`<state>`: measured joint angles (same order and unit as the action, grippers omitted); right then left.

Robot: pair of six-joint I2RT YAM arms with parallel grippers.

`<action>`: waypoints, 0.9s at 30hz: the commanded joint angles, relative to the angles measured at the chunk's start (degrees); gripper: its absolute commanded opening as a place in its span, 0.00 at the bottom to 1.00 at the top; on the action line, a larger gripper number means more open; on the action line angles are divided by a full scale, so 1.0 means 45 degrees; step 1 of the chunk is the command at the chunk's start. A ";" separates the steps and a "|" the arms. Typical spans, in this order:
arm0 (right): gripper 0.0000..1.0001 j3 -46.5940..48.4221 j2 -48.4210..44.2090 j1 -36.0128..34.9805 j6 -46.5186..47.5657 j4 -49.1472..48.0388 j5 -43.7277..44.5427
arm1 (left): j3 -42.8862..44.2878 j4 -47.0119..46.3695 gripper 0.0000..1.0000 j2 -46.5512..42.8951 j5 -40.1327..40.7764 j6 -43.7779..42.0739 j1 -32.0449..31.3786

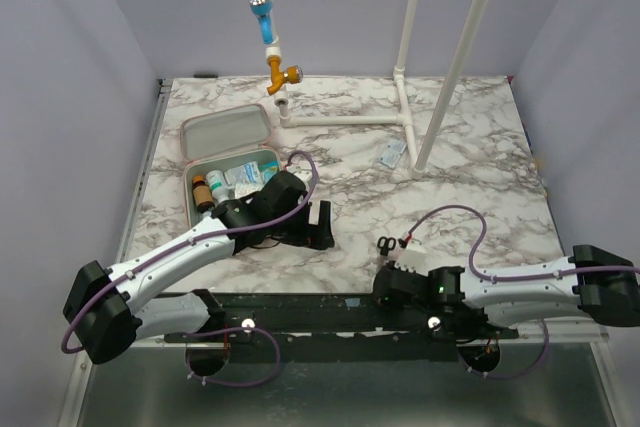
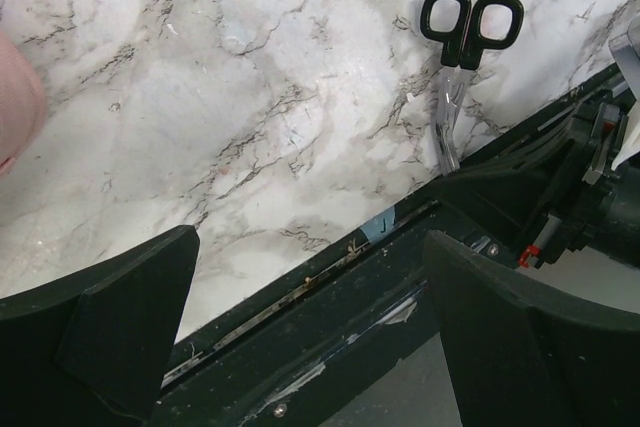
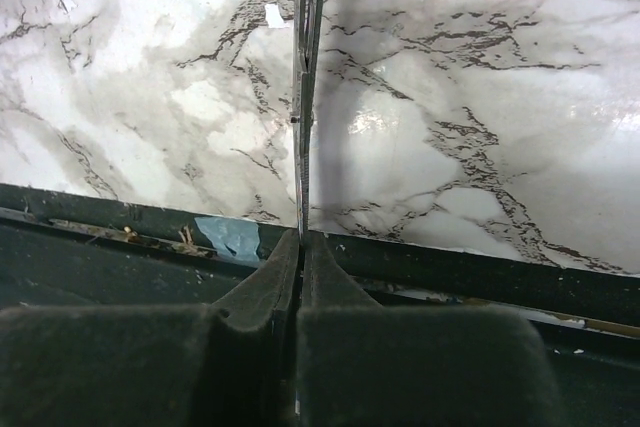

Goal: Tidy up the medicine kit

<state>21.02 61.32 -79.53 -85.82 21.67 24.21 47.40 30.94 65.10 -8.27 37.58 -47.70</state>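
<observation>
The pink medicine kit point(image 1: 228, 133) lies open at the back left of the marble table, with small bottles and blue packets in its lower half; its pink edge point(image 2: 14, 97) shows in the left wrist view. Black-handled scissors point(image 1: 385, 244) point(image 2: 470, 25) lie near the front edge, blades pointing toward the arms. My right gripper point(image 1: 392, 275) point(image 3: 302, 237) is shut on the blade tips of the scissors point(image 3: 304, 97) at the table's edge. Beside the kit's front right corner, my left gripper point(image 1: 321, 226) point(image 2: 310, 242) hangs open, nothing between its fingers.
A white pipe frame point(image 1: 405, 97) stands at the back, with a blue and orange fitting point(image 1: 268, 27) hanging from it. A small blue packet point(image 1: 392, 155) lies near the frame's foot. A black rail point(image 2: 330, 297) runs along the table's near edge.
</observation>
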 commanded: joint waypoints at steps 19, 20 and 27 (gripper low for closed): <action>0.01 0.2734 -0.1332 -0.0079 0.9581 -0.0761 -0.3218 | 0.0943 0.0935 0.98 -0.2519 -0.1058 -0.1880 0.0087; 0.01 0.2867 -0.1553 -0.0063 0.9845 -0.0772 -0.3737 | 0.0781 0.0773 0.98 -0.2957 -0.1331 -0.1933 0.0110; 0.01 0.3678 -0.2733 -0.0071 1.1271 -0.0680 -0.6910 | 0.0275 0.0802 0.98 -0.5146 -0.3259 -0.2379 0.0155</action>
<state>34.74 51.40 -79.55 -41.58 19.97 4.78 49.36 34.39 45.60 -15.73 29.76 -47.33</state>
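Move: The scissors, gripped by their blade tips in the shut right fingers, point handles-forward just above the table, their middle about 6 cm ahead of that hand; from the left hand it is roughly 14 cm right, 3 cm back and 12 cm lower. The open left gripper they go to is some 9 cm ahead of the right hand, 14 cm left and 12 cm higher. From the left hand the medicine kit stands about 12 cm ahead, 19 cm left and 10 cm below. The scissors, still pinched by the blade tips, are lifted about 12 cm by the right hand, carried less far left and finally a little back, while that hand swings counter-clockwise some 45 degrees to bring the handles round towards the left gripper. The left hand rises too, later drawing slightly back, tipping its wide-open fingers upward. ##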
